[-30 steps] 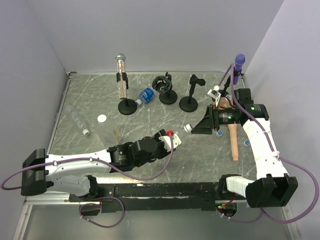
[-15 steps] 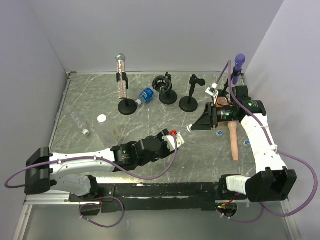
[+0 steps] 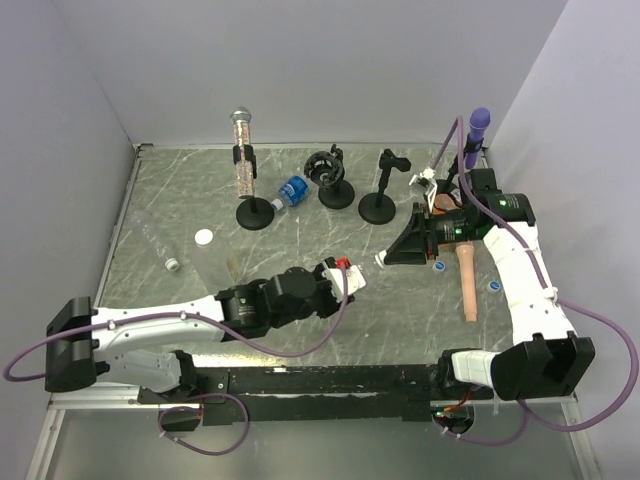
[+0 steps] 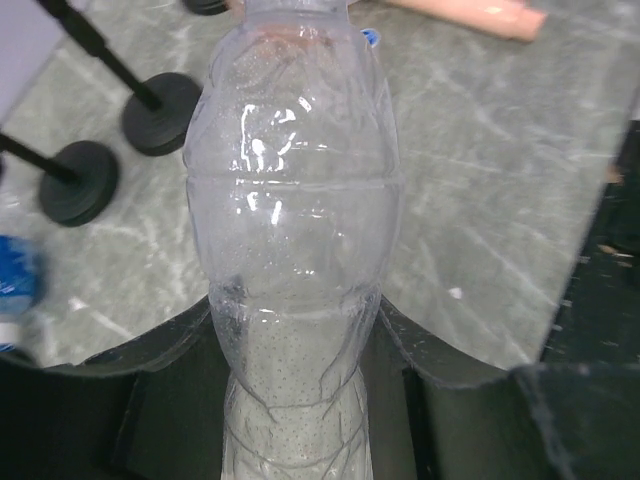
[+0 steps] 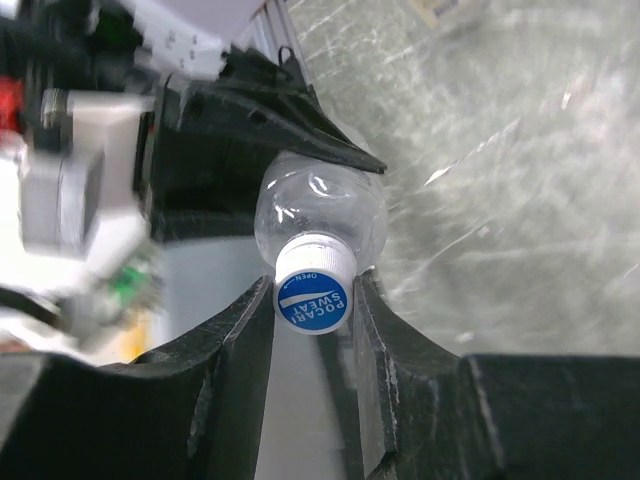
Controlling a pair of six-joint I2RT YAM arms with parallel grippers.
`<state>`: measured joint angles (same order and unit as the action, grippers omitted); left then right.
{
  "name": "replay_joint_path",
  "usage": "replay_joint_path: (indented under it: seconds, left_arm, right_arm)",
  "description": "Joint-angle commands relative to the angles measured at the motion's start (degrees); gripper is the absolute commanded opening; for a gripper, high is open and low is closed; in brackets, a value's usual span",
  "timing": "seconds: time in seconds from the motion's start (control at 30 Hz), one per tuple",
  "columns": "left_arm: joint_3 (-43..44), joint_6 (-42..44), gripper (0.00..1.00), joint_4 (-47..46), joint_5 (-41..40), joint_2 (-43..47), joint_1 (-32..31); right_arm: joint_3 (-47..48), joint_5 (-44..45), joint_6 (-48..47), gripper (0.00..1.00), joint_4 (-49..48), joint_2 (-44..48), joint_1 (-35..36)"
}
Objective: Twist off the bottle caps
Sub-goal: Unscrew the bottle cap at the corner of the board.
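A clear, label-free bottle (image 4: 295,200) is held off the table by its body in my left gripper (image 4: 295,335), whose black fingers press its narrow waist from both sides. The neck points toward my right gripper (image 5: 313,300). That gripper is shut on the bottle's cap (image 5: 313,297), which has a blue top and a white ribbed side. From above, the left gripper (image 3: 350,272) and right gripper (image 3: 385,257) meet near the table's middle, with the bottle between them. A blue-labelled bottle (image 3: 291,190) lies by the stands. Another clear bottle (image 3: 160,245) lies at the left.
Two blue caps (image 3: 437,267) (image 3: 493,286) lie loose. At the back are a silver microphone (image 3: 242,160) on its stand, black stands (image 3: 336,190) (image 3: 378,205) and a purple microphone (image 3: 478,125). A pink stick (image 3: 468,285) lies under the right arm.
The right gripper has closed its open jaws on the cap. The left gripper has kept its hold on the bottle.
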<state>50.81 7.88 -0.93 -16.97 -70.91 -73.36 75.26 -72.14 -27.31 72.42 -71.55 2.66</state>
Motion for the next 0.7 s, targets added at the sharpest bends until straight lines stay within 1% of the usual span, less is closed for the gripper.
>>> replay_joint_path:
  seconds: [0.0, 0.03, 0.1, 0.13, 0.2, 0.23, 0.37, 0.47, 0.53, 0.67]
  left_arm:
    - [-0.3, -3.6, 0.22, -1.0, 18.6, 5.4, 3.4]
    - [-0.6, -4.4, 0.22, -0.8, 23.3, 6.3, 4.6]
    - [-1.5, -6.0, 0.22, -0.5, 29.2, 8.0, 6.4]
    - [-1.6, -6.5, 0.22, 0.0, 31.9, 8.5, 7.5]
    - [-1.8, -7.1, 0.22, 0.8, 33.6, 9.5, 8.8]
    - [-1.8, -7.2, 0.22, 2.8, 34.6, 9.9, 9.4]
    - [-2.2, -7.4, 0.23, 3.5, 36.6, 11.0, 10.9]
    - [-2.2, -7.4, 0.23, 3.5, 36.5, 10.4, 11.1]
    - [-1.9, -7.5, 0.23, 3.4, 35.7, 9.7, 11.1]
    - [-1.3, -7.4, 0.23, 3.7, 33.2, 8.7, 11.1]
  right_arm:
    - [3.6, -2.7, -28.3, 0.15, 17.7, -2.1, 2.3]
    - [2.7, -1.2, -30.3, 0.14, 17.3, -1.8, 3.1]
    - [0.2, 0.9, -33.5, 0.14, 15.7, -0.4, 4.8]
    - [-0.8, 2.3, -33.2, 0.14, 13.8, 0.8, 5.5]
    - [-2.4, 3.6, -35.3, 0.14, 11.3, 3.7, 6.8]
    - [-3.2, 4.2, -35.5, 0.14, 9.5, 5.5, 7.4]
    - [-6.5, 4.9, -36.1, 0.16, 1.1, 14.7, 9.3]
    - [-8.4, 5.6, -35.2, 0.17, -5.2, 19.4, 11.0]
    - [-8.4, 6.3, -33.9, 0.18, -7.2, 20.1, 12.0]
    - [-7.8, 6.2, -34.3, 0.19, -4.7, 17.7, 12.5]
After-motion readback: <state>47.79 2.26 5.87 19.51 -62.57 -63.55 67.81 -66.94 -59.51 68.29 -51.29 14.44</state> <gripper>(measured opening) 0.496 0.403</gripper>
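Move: Pinched between the right fingertips, the bottle cap sits some 1 cm to the left of the right hand point, level with it. From the left hand, which holds the bottle's body, the cap lies about 8 cm right, 3 cm ahead and 4 cm up. From the right hand, a loose cap on the table is roughly 6 cm ahead, 14 cm right and 27 cm below; the black stand is about 20 cm straight ahead, 20 cm below. Rolling about its own fingers by nearly 50 degrees, counter-clockwise as seen looking onto the cap's top, the right hand keeps its pinch and turns the cap while the left still grips the bottle and counter-twists a little. Both hands travel together about 6 cm back towards the bases, dipping slightly and rising again, the left swinging clockwise and the right counter-clockwise into line. ##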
